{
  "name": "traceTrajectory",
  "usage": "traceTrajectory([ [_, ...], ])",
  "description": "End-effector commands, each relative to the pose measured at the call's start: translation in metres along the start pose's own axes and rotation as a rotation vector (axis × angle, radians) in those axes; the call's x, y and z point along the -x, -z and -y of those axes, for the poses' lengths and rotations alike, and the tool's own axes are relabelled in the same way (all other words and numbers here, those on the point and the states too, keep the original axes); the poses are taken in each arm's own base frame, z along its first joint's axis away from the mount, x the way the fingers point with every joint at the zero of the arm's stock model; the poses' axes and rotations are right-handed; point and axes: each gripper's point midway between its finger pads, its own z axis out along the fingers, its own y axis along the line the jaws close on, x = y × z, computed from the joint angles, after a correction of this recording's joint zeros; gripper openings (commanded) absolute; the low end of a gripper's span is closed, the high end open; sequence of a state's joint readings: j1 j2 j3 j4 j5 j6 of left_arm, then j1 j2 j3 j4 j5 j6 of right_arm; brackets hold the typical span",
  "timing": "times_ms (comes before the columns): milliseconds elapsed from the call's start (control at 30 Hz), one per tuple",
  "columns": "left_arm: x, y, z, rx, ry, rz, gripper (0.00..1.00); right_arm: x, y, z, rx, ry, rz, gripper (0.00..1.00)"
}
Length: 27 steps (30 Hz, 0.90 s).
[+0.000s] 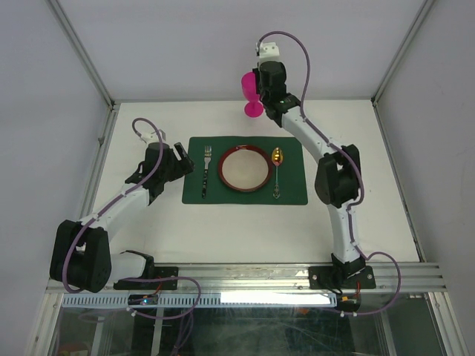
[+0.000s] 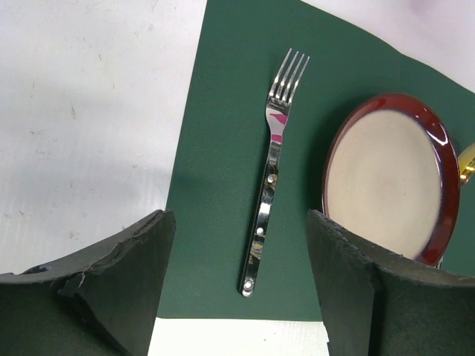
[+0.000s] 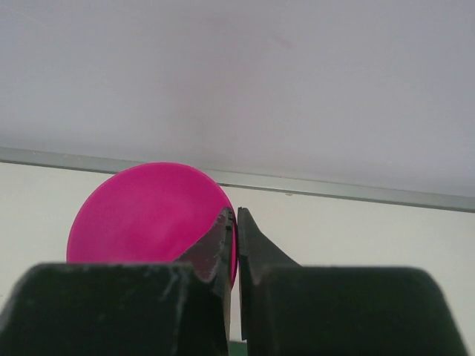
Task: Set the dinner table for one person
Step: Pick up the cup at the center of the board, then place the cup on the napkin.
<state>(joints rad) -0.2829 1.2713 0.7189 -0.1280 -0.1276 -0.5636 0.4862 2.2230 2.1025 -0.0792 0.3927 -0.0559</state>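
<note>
A dark green placemat lies on the white dinner table. On it sit a steel fork, a red-rimmed plate and a gold-bowled spoon. My left gripper hovers at the mat's left edge, open and holding nothing; in its wrist view the fork lies ahead between the spread fingers of the left gripper. My right gripper is at the table's back edge, shut on the rim of a pink goblet. The goblet fills the left of the right gripper's wrist view.
Aluminium frame rails and pale walls close in the table at the back and sides. The plate lies just beyond my left gripper's right finger. The goblet's foot does not touch the table.
</note>
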Motion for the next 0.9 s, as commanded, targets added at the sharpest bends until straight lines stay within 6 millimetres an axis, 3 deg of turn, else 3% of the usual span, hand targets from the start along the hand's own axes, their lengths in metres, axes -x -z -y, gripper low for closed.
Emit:
traceTrajectory([
  [0,0.009,0.002,0.016,-0.059,0.007,0.037,0.73,0.081,0.051,0.042,-0.092,-0.022,0.149,0.0],
  [233,0.009,0.008,0.015,-0.063,0.002,0.046,0.73,0.071,0.078,0.074,-0.171,0.006,0.079,0.0],
  [467,0.004,0.008,0.013,-0.065,0.012,0.035,0.73,0.033,0.099,0.098,-0.192,-0.003,-0.001,0.0],
  [733,0.004,0.009,0.016,-0.074,0.013,0.037,0.73,-0.004,0.108,0.109,-0.186,-0.037,-0.05,0.0],
  [867,0.002,0.008,0.015,-0.073,0.013,0.032,0.73,-0.012,0.105,0.107,-0.176,-0.042,-0.065,0.0],
])
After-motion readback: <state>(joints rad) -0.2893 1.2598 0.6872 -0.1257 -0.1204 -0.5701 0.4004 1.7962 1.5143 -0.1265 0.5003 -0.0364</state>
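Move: The cup is already in the air, its rim pinched in the right fingers, with its middle about 4 cm left of that hand and 9 cm below. The green mat's far right corner lies some 17 cm to the hand's right, 7 cm back and 26 cm down; the spoon is 7 cm right and 24 cm back, the plate 5 cm left and 22 cm back. From the left hand that corner is roughly 20 cm ahead, 42 cm right and 10 cm below. Still pinched by its rim, the cup is carried by the right hand about 12 cm to the right and nearly 10 cm back, towards the mat's far right corner. The hand first climbs some 5 cm, then sinks about 8 cm, turning roughly 10 degrees clockwise and tipping its fingers down; they stay closed. ##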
